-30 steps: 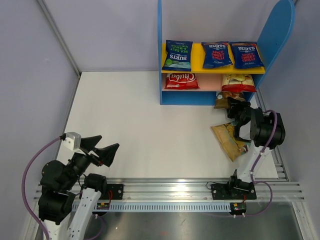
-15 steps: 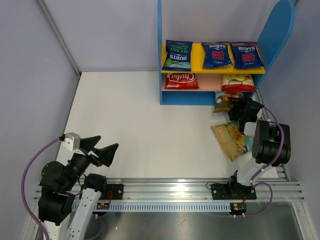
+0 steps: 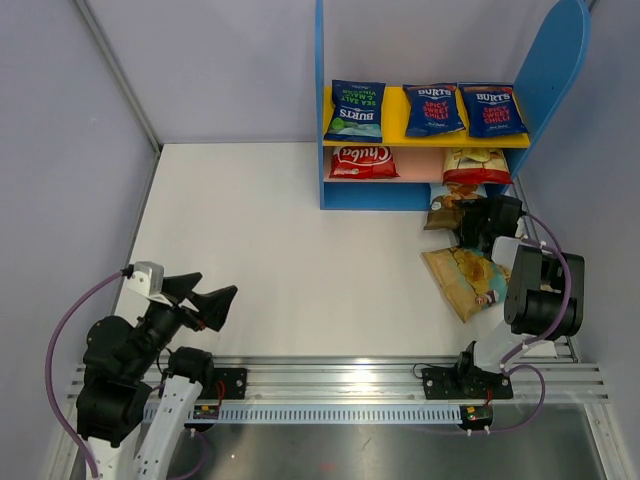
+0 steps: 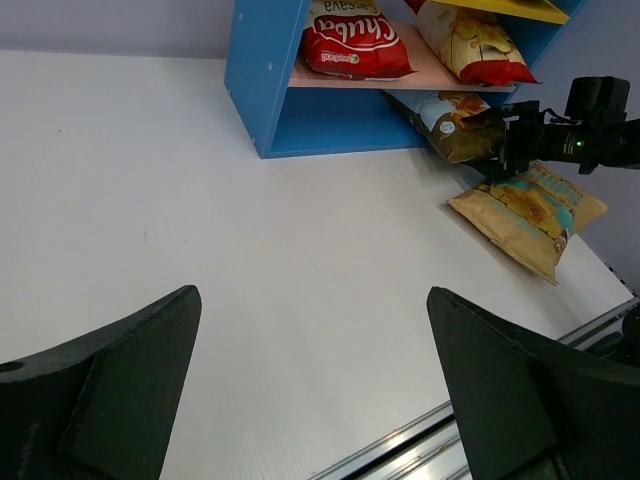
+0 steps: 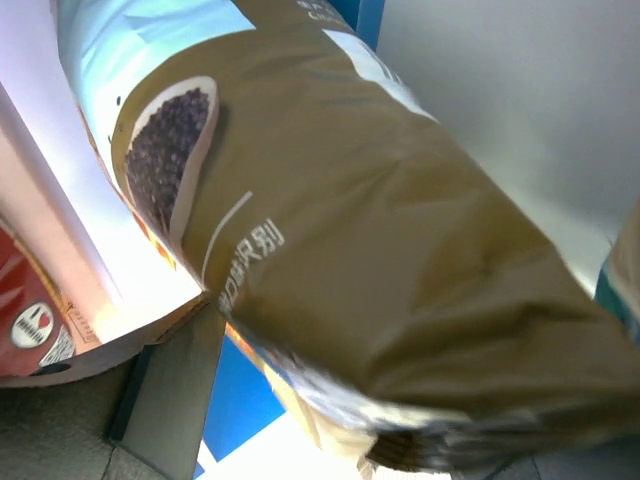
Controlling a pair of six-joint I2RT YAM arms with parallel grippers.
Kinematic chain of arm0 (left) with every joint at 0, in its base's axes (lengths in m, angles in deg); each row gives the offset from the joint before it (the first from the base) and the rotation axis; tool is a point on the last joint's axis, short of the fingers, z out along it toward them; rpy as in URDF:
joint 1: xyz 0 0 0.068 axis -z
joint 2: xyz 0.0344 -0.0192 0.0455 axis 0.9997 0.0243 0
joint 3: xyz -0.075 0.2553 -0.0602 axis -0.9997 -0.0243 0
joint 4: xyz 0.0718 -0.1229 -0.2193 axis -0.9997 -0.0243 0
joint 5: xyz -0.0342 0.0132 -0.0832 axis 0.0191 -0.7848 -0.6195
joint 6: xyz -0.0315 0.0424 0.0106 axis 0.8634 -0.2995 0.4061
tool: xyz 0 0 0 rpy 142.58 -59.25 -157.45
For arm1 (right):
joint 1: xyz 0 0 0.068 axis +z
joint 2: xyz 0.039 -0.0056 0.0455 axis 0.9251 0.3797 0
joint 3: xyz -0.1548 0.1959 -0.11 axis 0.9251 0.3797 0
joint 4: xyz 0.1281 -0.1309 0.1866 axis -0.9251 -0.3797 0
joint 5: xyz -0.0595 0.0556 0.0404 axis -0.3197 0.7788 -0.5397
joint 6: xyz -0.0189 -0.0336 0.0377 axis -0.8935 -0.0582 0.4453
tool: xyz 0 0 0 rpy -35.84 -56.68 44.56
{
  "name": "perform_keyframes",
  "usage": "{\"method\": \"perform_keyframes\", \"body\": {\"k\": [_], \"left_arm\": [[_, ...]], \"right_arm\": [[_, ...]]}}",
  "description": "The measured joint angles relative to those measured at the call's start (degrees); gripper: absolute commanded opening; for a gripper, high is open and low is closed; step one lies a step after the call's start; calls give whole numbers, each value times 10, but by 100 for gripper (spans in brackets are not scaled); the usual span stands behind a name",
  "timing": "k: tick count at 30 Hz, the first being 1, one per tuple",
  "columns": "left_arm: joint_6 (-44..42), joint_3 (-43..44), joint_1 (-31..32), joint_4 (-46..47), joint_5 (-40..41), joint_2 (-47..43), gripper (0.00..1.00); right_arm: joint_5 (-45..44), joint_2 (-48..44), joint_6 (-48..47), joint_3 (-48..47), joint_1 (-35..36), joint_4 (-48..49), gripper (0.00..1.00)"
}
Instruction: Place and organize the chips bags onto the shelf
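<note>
The shelf (image 3: pixel 325 100) stands at the back right. Three dark blue Burts bags (image 3: pixel 433 108) lie on its yellow board. A red Chuba bag (image 3: pixel 362 160) and a second red-white bag (image 3: pixel 477 165) lie on the pink board. The light blue-brown cassava bag (image 3: pixel 446 208) leans at the blue base's right end and fills the right wrist view (image 5: pixel 350 250). My right gripper (image 3: pixel 472 222) is open, its fingers straddling the bag's near end (image 4: pixel 450 120). A tan-gold bag (image 3: pixel 460 282) lies flat on the table beside that arm. My left gripper (image 3: pixel 222 303) is open and holds nothing.
Grey walls close in on the left, back and right; the shelf's tall rounded side (image 3: pixel 555 70) stands near the right wall. An aluminium rail (image 3: pixel 330 375) runs along the near edge. White tabletop (image 3: pixel 270 240) stretches between the left arm and the shelf.
My right gripper's jaws have widened and its wrist has drawn back toward the near edge, so more of the cassava bag shows at the shelf base. The left arm has barely moved.
</note>
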Motion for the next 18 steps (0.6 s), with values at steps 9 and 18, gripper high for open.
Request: {"method": "perform_keyframes", "body": {"k": [9, 18], "left_arm": [[0, 0, 0, -1, 3, 13, 99], [0, 0, 0, -1, 3, 16, 99]], "right_arm": [[10, -24, -10, -16, 0, -68, 87], [14, -25, 3, -11, 0, -52, 46]]}}
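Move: The pretzel bag slants half into the lowest compartment, its middle roughly 3 cm ahead of the right hand, 3 cm to its left and a centimetre above, with the brown crimped end poking out. The tan bag lies on the table some 17 cm back, 1 cm left and 5 cm lower; the cassava bag on the pink shelf sits about 8 cm ahead, straight in line, 13 cm higher. From the left hand the pretzel bag is around 32 cm ahead, 52 cm right and 21 cm lower. The right hand, one finger above the other, eases back from the lowest compartment by about 1 cm while rising some 1 cm, edging slightly left and tipping down a few degrees before nearly levelling back. Its reach is then trimmed a touch forward again as the wide-open fingers close to about half open around the pretzel bag's brown crimped end, seeming to take hold of that end. ##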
